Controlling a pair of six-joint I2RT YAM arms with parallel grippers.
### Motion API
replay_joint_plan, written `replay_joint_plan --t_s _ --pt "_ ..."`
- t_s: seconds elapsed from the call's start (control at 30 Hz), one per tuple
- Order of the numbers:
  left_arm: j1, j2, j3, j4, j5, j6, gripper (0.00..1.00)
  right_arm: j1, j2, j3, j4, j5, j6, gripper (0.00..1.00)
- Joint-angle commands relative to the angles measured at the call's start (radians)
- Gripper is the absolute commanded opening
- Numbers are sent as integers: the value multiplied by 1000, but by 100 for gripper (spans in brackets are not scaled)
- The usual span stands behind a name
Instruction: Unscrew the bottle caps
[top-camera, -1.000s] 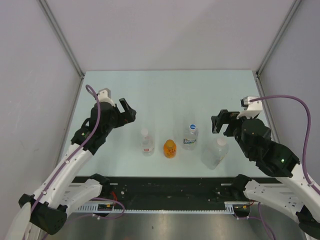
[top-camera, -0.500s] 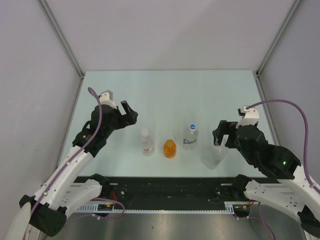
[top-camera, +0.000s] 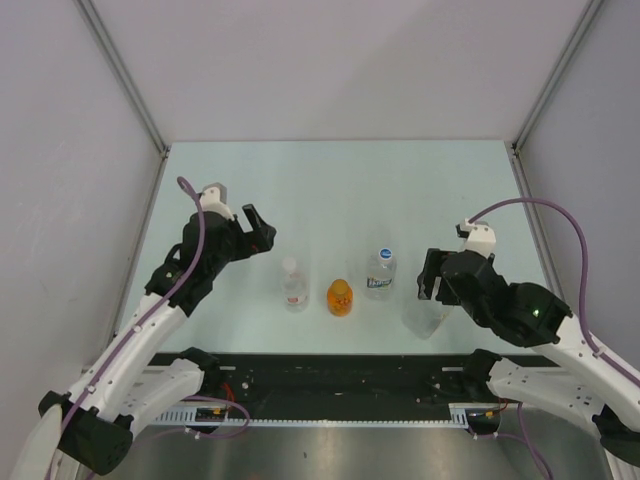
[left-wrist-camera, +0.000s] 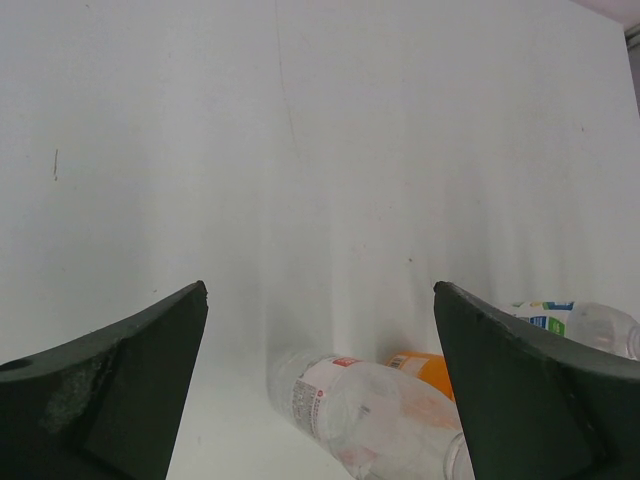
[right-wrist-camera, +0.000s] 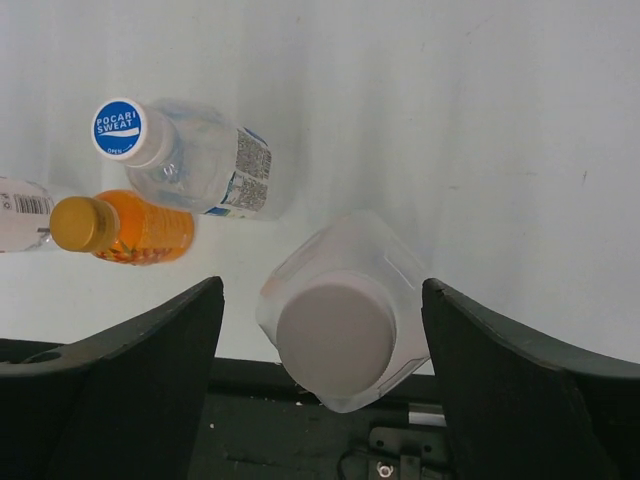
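Note:
Four bottles stand in a row near the front edge. The small red-labelled bottle (top-camera: 295, 288) has a white cap (top-camera: 291, 265). The small orange bottle (top-camera: 340, 300) has an orange-brown cap (right-wrist-camera: 78, 223). The blue-labelled bottle (top-camera: 380, 278) has a blue cap (top-camera: 383, 252). My right gripper (top-camera: 432, 275) is open above the large clear jug (top-camera: 425, 315), its fingers either side of the jug's white cap (right-wrist-camera: 337, 340) without touching it. My left gripper (top-camera: 262, 232) is open and empty, behind and left of the red-labelled bottle (left-wrist-camera: 335, 400).
The table's black front rail (top-camera: 340, 375) runs just below the bottles. Grey side walls enclose the pale table (top-camera: 330, 190). The orange bottle (left-wrist-camera: 432, 365) and the blue-labelled bottle (left-wrist-camera: 575, 320) show past the left gripper's right finger.
My right gripper has moved left and toward the near edge until it is over the jug's cap. My left gripper has shifted slightly toward the bottles.

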Motion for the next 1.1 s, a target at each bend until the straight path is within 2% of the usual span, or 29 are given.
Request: replay_joint_plan --t_s 0.0,0.17,0.43,0.63,0.73,0.77,0.83,1.07 --pt "-2 -19 -12 28 29 11 100 6 -14 4 -20 11 71 79" --pt "-2 -19 -16 28 27 8 100 20 -12 0 -34 20 93 63" --pt "-2 -24 -13 26 26 8 100 30 -2 1 -45 29 107 54" --pt "-2 -19 -10 20 19 11 100 36 3 1 -49 34 111 37" --pt "-2 -19 -8 21 16 13 100 38 3 1 -49 37 113 24" --pt "-2 -17 -7 21 16 13 100 39 1 0 -48 38 113 14" --pt "-2 -16 -5 20 15 13 100 39 -5 3 -48 41 118 0" --pt "-2 -11 76 -3 -19 37 100 39 -28 73 -62 83 98 0"
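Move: The cap of the large clear bottle sits right between the right hand's fingertips, about 1 cm below the hand point. From this hand the Pocari Sweat bottle stands some 11 cm left and 9 cm farther out, its middle about 12 cm lower; the orange bottle is about 20 cm left and 5 cm out, 14 cm lower. From the left hand the cap lies roughly 36 cm right and 11 cm back, at about its height. Staying nearly in place, the right hand closes to about half open and pinches the clear bottle's cap from both sides. ##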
